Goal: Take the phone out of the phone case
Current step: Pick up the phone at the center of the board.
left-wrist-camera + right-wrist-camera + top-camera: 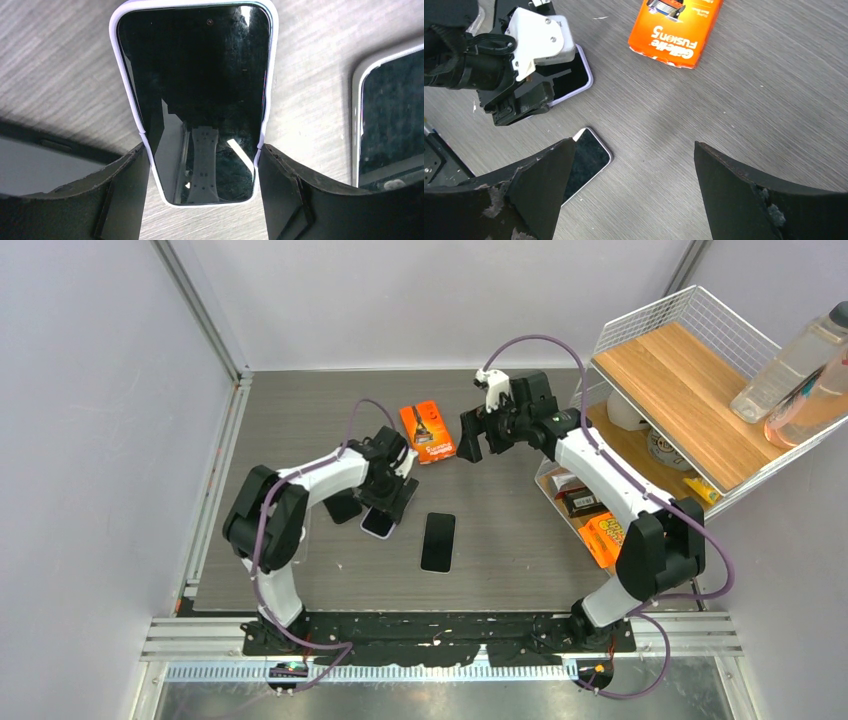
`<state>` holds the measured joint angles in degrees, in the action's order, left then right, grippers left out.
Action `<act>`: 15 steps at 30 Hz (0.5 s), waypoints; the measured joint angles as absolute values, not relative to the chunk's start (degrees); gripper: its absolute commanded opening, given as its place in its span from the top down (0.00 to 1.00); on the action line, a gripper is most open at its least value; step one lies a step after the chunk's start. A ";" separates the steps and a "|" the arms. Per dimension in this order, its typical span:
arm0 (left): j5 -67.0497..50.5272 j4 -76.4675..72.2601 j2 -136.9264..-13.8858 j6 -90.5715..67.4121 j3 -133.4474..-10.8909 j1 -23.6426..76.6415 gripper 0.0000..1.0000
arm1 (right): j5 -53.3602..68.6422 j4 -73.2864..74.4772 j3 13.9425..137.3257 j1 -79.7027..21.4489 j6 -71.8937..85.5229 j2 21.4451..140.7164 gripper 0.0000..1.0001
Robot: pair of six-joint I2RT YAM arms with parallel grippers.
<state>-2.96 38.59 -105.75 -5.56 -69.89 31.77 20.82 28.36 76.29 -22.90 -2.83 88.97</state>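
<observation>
A phone (195, 90) with a dark screen lies face up on the grey table in a pale lilac phone case (116, 55). My left gripper (202, 160) is shut on the case, one finger pressed against each long side near its lower end. From above, the cased phone (378, 521) sits just beneath the left gripper (388, 498). My right gripper (480, 435) hovers open above the table farther back, with nothing between its fingers (544, 180). It looks down on the cased phone (576, 75).
A bare black phone (437, 541) lies right of the cased one, and a dark flat object (343, 506) lies to its left. An orange razor box (428, 431) sits behind. A wire rack (700, 340) with bottles (790, 365) stands at right, snack packs (605, 535) beneath.
</observation>
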 measured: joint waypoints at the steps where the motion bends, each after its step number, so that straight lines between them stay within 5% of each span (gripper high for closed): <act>1: -3.27 38.33 -104.64 -4.95 -68.77 31.83 1.00 | 21.74 28.29 76.44 -22.63 -2.81 89.43 0.05; 15: -7.33 34.17 -91.98 0.60 -59.44 32.01 1.00 | 37.76 26.00 78.17 -22.90 2.63 104.01 0.02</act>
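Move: The phone in its lavender case is already between the left fingers, its middle about 1 cm ahead and 1 cm right of the hand point. From the left hand, the silver-edged phone lies some 12 cm right and 7 cm back, and the black-cased phone about 9 cm left and 3 cm ahead. From the right hand, the lavender phone is roughly 16 cm left, 7 cm back and 18 cm below; the orange razor box is about 8 cm left and 12 cm ahead, at table height. Keep the left gripper's hold on the lavender-cased phone's long sides and bring it up about 3 cm and nearly as far back, turning slightly clockwise. Meanwhile sweep the open, empty right gripper down some 7 cm and left about 5 cm towards that phone, tipping its fingers further down by nearly 20 degrees; leave them wide open. ##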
